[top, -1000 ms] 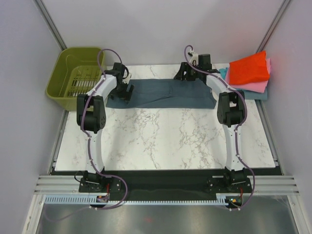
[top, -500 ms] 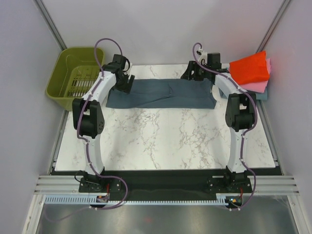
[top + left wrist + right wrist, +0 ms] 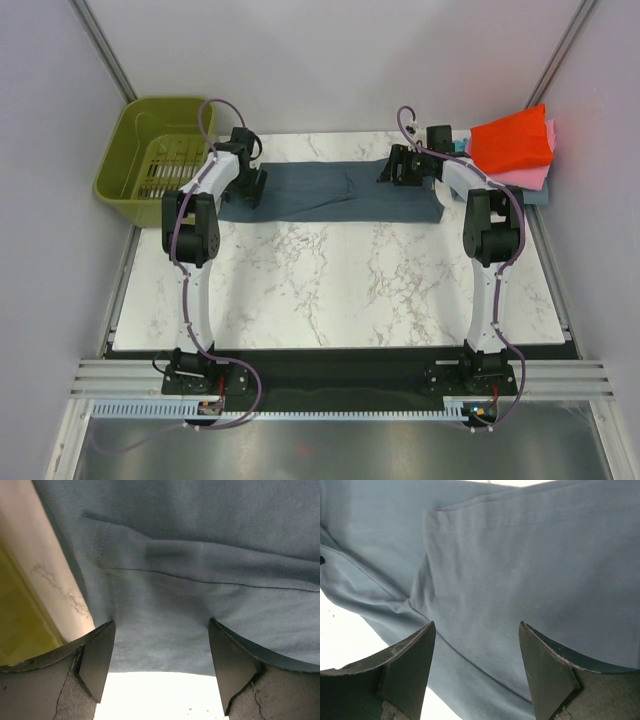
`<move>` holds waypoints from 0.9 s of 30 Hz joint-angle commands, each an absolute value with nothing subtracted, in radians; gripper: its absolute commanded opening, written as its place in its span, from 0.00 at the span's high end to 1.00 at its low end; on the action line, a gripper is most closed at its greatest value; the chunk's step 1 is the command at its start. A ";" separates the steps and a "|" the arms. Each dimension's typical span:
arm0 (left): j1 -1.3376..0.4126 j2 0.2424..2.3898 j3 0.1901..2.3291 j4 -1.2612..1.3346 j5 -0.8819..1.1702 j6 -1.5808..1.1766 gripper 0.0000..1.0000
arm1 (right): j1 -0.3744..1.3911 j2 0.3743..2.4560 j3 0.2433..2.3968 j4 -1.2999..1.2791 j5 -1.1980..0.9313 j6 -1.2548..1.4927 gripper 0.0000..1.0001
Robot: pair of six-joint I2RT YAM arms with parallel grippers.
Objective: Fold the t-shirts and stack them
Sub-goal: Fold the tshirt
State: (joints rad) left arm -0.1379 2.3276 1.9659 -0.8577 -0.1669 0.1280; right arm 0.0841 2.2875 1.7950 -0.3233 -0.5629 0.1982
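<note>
A slate blue-grey t-shirt (image 3: 330, 192) lies folded into a long strip across the far part of the marble table (image 3: 330, 280). My left gripper (image 3: 250, 186) hovers over its left end, jaws open; in the left wrist view the gripper (image 3: 160, 630) straddles the shirt's hemmed edge (image 3: 200, 580) without pinching it. My right gripper (image 3: 400, 170) stands open over the strip's right part, with smooth cloth (image 3: 520, 555) below the gripper (image 3: 477, 630). At the far right lies a stack of folded t-shirts: red-orange (image 3: 512, 140) on top, pink (image 3: 528, 178) under it, teal blue (image 3: 458, 148) showing at the edge.
An olive-green plastic basket (image 3: 150, 155) stands off the table's far left corner, close to my left arm; its wall (image 3: 20, 625) shows at the left of the left wrist view. Grey walls close in the back and both sides.
My left gripper rose toward the far edge, then came back down onto the shirt's left end, its jaws a little narrower. My right gripper shifted right and came nearer over the shirt.
</note>
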 commanded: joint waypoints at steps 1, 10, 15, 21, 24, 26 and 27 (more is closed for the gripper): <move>-0.153 2.322 1.971 -0.857 -0.216 0.118 0.18 | 0.078 2.310 1.789 -0.327 -0.560 0.193 0.25; -0.195 2.218 1.740 -0.877 -0.219 0.087 0.20 | 0.081 2.390 1.818 -0.331 -0.517 0.215 0.24; -0.225 2.131 1.599 -0.874 -0.212 0.075 0.20 | 0.081 2.430 1.865 -0.331 -0.520 0.213 0.24; -0.290 2.019 1.436 -0.868 -0.206 0.064 0.20 | 0.081 2.534 2.060 -0.339 -0.520 0.221 0.22; -0.324 1.965 1.367 -0.861 -0.222 0.074 0.20 | 0.083 2.562 2.124 -0.316 -0.503 0.242 0.20; -0.331 1.938 1.351 -0.861 -0.222 0.074 0.20 | 0.087 2.562 2.180 -0.310 -0.486 0.238 0.20; -0.339 1.921 1.356 -0.859 -0.242 0.087 0.20 | 0.087 2.554 2.192 -0.307 -0.483 0.235 0.19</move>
State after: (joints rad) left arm -0.3271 1.9667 1.3884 -0.8043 -0.2062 0.0910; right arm 0.0959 2.5355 2.1258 -0.3187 -0.5602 0.2405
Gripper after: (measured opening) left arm 0.798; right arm 0.802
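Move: The folded t-shirt's left end lies right under the left hand, its middle about 4 cm to the left and 1 cm below; the green bin's middle stands some 22 cm left and 9 cm farther out. From the right hand, the t-shirt's right end is roughly 8 cm right, 5 cm back and 3 cm below, and the red packet on the pile about 28 cm right and 4 cm ahead. Left hand drags the t-shirt's left end back about 14 cm; right sinks onto it, then pushes forward 6 cm. ##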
